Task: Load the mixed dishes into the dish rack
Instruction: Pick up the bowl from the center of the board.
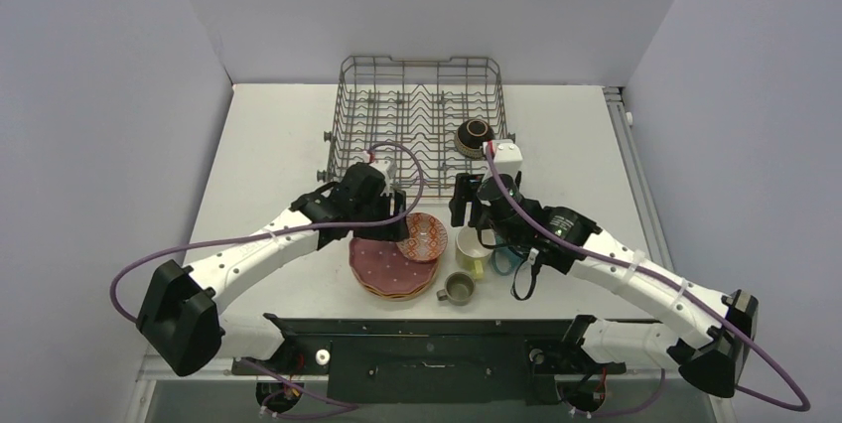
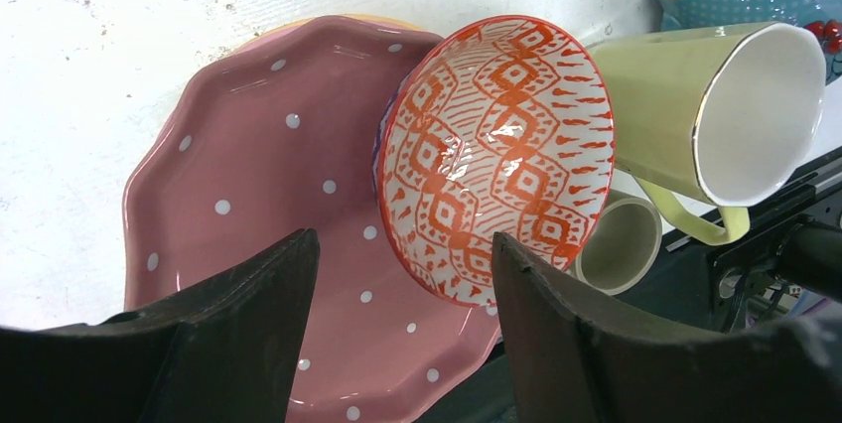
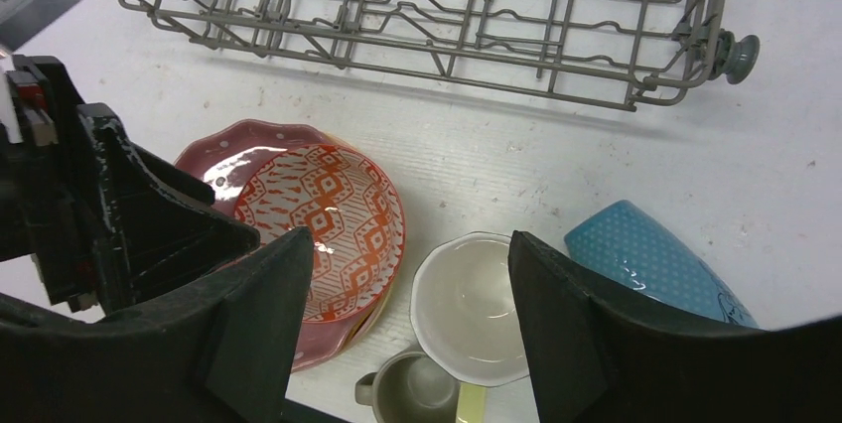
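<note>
The dish rack (image 1: 417,110) stands at the back of the table with a dark brown bowl (image 1: 475,135) in its right front corner. In front of it, a red-patterned bowl (image 1: 423,236) leans tilted on a stack of dotted plates (image 1: 382,269), pink plate (image 2: 258,195) on top. A yellow mug (image 1: 473,252), a small grey mug (image 1: 458,289) and a blue mug (image 1: 504,262) lying on its side sit right of the stack. My left gripper (image 2: 402,274) hangs open just above the bowl (image 2: 496,155). Holding nothing, my right gripper (image 3: 407,244) is open above the yellow mug (image 3: 477,309).
The rack's near wall (image 3: 427,16) with its small wheels lies just beyond both grippers. The two grippers are close together over the dish pile. A dark rail (image 1: 427,329) runs along the table's front edge in front of the grey mug.
</note>
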Available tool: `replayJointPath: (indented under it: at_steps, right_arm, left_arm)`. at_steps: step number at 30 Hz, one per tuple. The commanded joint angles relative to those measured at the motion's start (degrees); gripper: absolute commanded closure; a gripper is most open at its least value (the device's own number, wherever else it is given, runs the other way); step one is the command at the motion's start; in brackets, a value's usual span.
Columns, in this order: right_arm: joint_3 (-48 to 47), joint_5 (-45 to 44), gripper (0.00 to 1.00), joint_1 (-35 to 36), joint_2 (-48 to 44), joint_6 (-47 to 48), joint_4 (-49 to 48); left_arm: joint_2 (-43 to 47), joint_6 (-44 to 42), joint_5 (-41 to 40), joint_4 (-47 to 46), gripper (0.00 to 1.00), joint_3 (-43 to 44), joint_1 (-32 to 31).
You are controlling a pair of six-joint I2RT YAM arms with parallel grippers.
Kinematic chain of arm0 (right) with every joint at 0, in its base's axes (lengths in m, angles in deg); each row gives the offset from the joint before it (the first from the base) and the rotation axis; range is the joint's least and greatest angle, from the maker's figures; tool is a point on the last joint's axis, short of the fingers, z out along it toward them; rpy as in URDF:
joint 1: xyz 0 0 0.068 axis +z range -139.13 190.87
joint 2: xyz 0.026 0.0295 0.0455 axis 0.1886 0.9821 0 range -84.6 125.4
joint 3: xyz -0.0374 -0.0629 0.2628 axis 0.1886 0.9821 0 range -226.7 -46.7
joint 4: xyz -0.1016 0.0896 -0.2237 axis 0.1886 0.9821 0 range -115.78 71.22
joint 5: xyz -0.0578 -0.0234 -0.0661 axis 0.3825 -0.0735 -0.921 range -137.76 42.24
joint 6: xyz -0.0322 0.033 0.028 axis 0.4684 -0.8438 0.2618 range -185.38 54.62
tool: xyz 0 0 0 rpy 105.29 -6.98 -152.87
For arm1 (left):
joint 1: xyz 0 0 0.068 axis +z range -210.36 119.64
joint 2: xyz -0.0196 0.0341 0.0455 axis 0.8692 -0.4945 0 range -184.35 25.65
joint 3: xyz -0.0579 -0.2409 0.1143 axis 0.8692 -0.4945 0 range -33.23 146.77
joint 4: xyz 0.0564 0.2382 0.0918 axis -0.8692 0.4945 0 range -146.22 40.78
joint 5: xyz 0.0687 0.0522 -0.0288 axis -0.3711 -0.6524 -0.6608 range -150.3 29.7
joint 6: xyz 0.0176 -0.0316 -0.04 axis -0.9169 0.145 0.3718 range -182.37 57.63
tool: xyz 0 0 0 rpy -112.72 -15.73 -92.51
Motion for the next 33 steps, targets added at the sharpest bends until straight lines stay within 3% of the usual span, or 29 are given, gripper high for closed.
replayJointPath:
  at_steps: [1,15,26,33]
  right_arm:
    - [1.31,-2.73,0.33,0.55,-3.49,-0.02,-0.47]
    - [5.57,-3.12,0.34,0.68,-6.53,-0.71,-1.46]
    - [6.96,-2.76,0.34,0.68,-7.56,-1.14,-1.94]
    - [7.00,-2.32,0.34,0.69,-7.69,-1.22,-2.12]
  left_arm:
    - [-2.06,-0.58,-1.36,-0.39,0.41,3.33,-1.13]
    - [-8.02,0.15,-3.45,-0.52,0.60,4.59,-2.73]
    - [-9.11,-0.10,-3.92,-0.58,0.99,4.87,-2.67]
    - [-7.23,-0.57,-4.89,-0.39,1.00,5.04,-2.53]
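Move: The bowl sits on the plates with its middle about 6 cm to the right of the left hand, level with it fore and aft and some 6 cm below; its left rim runs beneath the open fingers. The plates' centre is roughly 5 cm back and 9 cm down, the green mug about 16 cm right and 2 cm back, the grey cup 13 cm right and 11 cm back. From the right hand the bowl lies about 8 cm left, 2 cm back and 15 cm below. The bowl's left rim is pinched by the left hand, which sinks about 4 cm onto it, edging 1 cm right early on and tilting slightly, its fingers closing steadily from over half open until one is inside the bowl and the other outside. The empty right hand, fingers still open, draws off some 3 cm to the right and back, away from the bowl. ##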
